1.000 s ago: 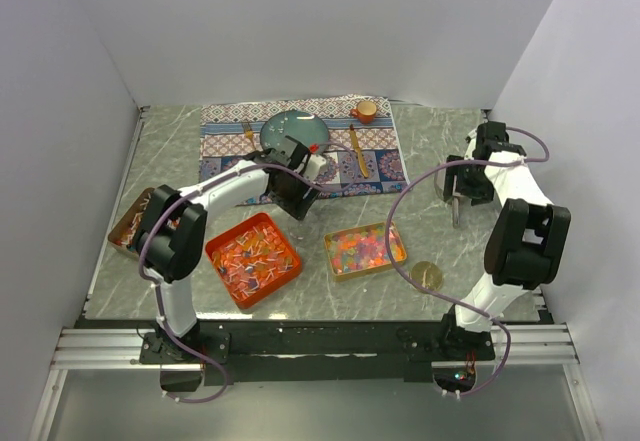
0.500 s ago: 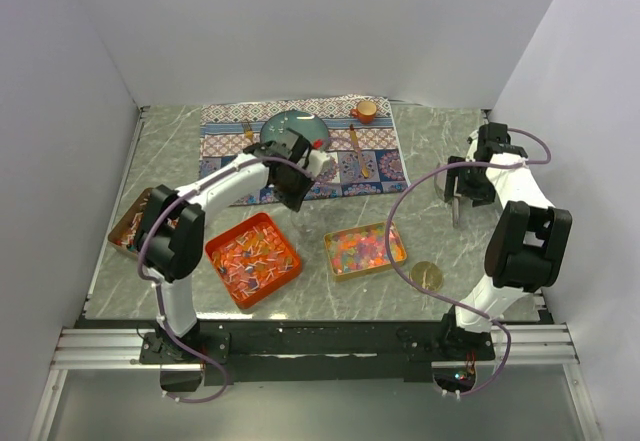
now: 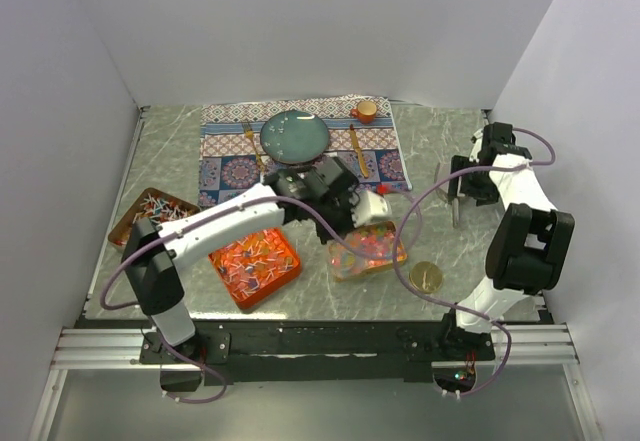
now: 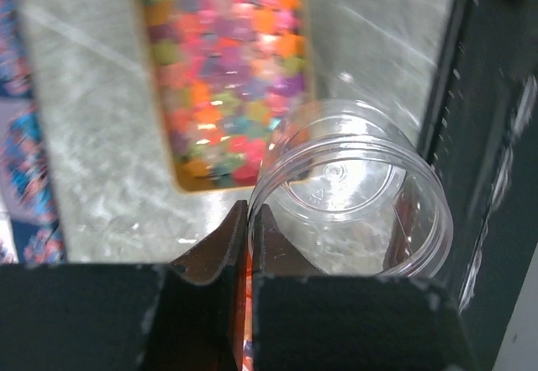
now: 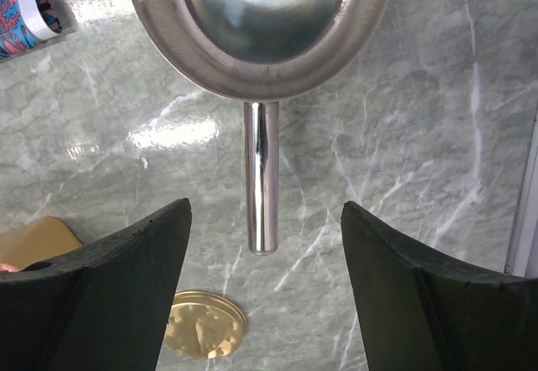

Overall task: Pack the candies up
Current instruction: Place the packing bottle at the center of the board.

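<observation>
My left gripper (image 4: 250, 211) is shut on the rim of a clear empty plastic jar (image 4: 353, 188), one finger inside the wall and one outside. In the top view the left gripper (image 3: 352, 209) holds the jar (image 3: 373, 207) above the left end of the tray of pastel candies (image 3: 366, 249), which also show in the left wrist view (image 4: 231, 76). Orange-red candies (image 3: 252, 261) fill an orange tray, and red-white-blue candies (image 3: 160, 207) lie in a metal tray at the left. My right gripper (image 5: 265, 213) stands open, its fingers either side of the handle of the silver scoop (image 5: 261, 18).
A gold lid (image 3: 426, 277) lies near the table's front, right of the pastel tray. A patterned placemat (image 3: 225, 146) at the back carries a teal plate (image 3: 295, 134), a small cup (image 3: 366, 111) and cutlery. White walls close in both sides.
The left gripper shut on the jar at the placemat's near edge and swung right with it to the pastel tray. The right arm barely moved.
</observation>
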Controlling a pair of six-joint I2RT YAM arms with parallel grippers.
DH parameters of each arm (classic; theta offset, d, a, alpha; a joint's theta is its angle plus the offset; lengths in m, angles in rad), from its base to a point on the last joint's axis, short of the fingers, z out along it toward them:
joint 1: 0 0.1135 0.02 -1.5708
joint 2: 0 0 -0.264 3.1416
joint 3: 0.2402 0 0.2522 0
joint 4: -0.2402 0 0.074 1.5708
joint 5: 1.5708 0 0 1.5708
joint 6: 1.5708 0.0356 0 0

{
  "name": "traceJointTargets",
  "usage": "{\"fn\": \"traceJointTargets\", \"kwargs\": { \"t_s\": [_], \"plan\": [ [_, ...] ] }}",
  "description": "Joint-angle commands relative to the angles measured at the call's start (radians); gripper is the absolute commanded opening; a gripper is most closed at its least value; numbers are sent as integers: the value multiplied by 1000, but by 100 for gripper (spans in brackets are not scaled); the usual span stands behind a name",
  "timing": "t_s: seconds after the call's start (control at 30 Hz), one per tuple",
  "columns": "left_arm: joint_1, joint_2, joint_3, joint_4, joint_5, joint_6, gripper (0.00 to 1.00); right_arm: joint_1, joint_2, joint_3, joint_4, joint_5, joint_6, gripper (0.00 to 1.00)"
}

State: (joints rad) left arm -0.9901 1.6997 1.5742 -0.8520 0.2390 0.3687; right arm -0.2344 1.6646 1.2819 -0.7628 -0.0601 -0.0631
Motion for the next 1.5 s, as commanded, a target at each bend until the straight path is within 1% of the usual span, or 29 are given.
{"fn": "traceJointTargets", "kwargs": {
  "t_s": [0.0,0.17,0.27,0.33,0.53,0.63,0.73,0.83,0.87,0.93,0.97,1.0,1.07,1.1,1.13,1.17,1.23,1.27,1.3,1.33,1.37,1.4,1.43,1.47],
  "plan": [
    [-88,79,53,-74,-6,127,1,-9,-75,25,0,11,-17,79],
    [-166,163,69,-67,0,64,1,-13,-120,40,-9,-3,-18,79],
    [-189,181,53,-21,-9,12,1,-22,-141,39,-10,-14,-7,79],
    [-196,204,40,10,-58,-5,1,-31,-144,43,-16,-38,12,79],
    [-197,207,-29,108,-107,-43,2,-45,-140,62,-13,-70,37,79],
    [-202,219,-49,131,-141,-51,10,-52,-132,71,-12,-70,37,79],
    [-202,224,-54,128,-132,-50,23,-54,-135,79,-17,-70,34,79],
    [-200,218,-45,126,-101,-31,48,-56,-135,82,-17,-70,29,79],
    [-197,206,-42,129,-92,-28,58,-56,-135,82,-20,-69,29,79],
    [-191,190,-7,142,-90,-31,65,-57,-138,88,-26,-67,28,79],
    [-179,181,25,128,-84,-36,67,-57,-140,91,-36,-64,25,79],
    [-170,172,96,105,-78,-45,70,-57,-144,103,-41,-64,23,79],
    [-144,137,165,79,-67,-54,75,-57,-150,114,-52,-58,19,79],
    [-133,123,220,53,-54,-51,76,-57,-152,122,-53,-55,17,80],
    [-108,103,236,45,-53,-53,78,-59,-151,125,-55,-53,17,80],
    [-95,59,242,45,-59,-59,78,-59,-151,128,-56,-55,17,80],
    [-38,5,199,54,-90,-79,77,-59,-149,126,-52,-56,20,80],
    [-15,-53,172,51,-96,-82,75,-59,-149,125,-47,-55,25,80],
    [8,-83,97,51,-99,-86,75,-59,-147,125,-46,-61,26,80],
    [63,-110,51,53,-107,-114,75,-59,-149,123,-46,-66,28,80],
    [92,-154,17,38,-104,-122,75,-59,-147,123,-47,-67,31,80],
    [123,-173,-53,28,-110,-132,75,-59,-150,122,-47,-72,31,80],
    [184,-193,-90,24,-121,-152,74,-57,-151,117,-46,-73,31,80],
    [217,-236,-130,28,-124,-154,74,-59,-152,109,-43,-73,31,80]
  ]
}}
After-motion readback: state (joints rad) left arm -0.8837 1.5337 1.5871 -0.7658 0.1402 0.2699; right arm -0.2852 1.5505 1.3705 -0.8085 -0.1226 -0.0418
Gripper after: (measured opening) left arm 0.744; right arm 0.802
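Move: The clear packing bottle, already pinched by its rim, is to stand on bare board about 9 cm back, 4 cm right and 17 cm below the left hand. The tray of gummy candies lies roughly 2 cm ahead and 7 cm right of that hand, the orange candy box 18 cm left and 1 cm back, the gold lid 21 cm right and 4 cm back, all some 16 cm below. From the right hand the spot is about 22 cm back, 25 cm left and 10 cm down. The packing bottle is lowered about 10 cm by the left hand, with some 5 cm back and 4 cm right, onto the board on the base side of the gummy tray; the fingers then open wide, let go of its rim, and the hand climbs away about 18 cm, swinging forward and left. Meanwhile the empty, open right hand rises 6–7 cm above the metal scoop, tilting its fingers forward. ##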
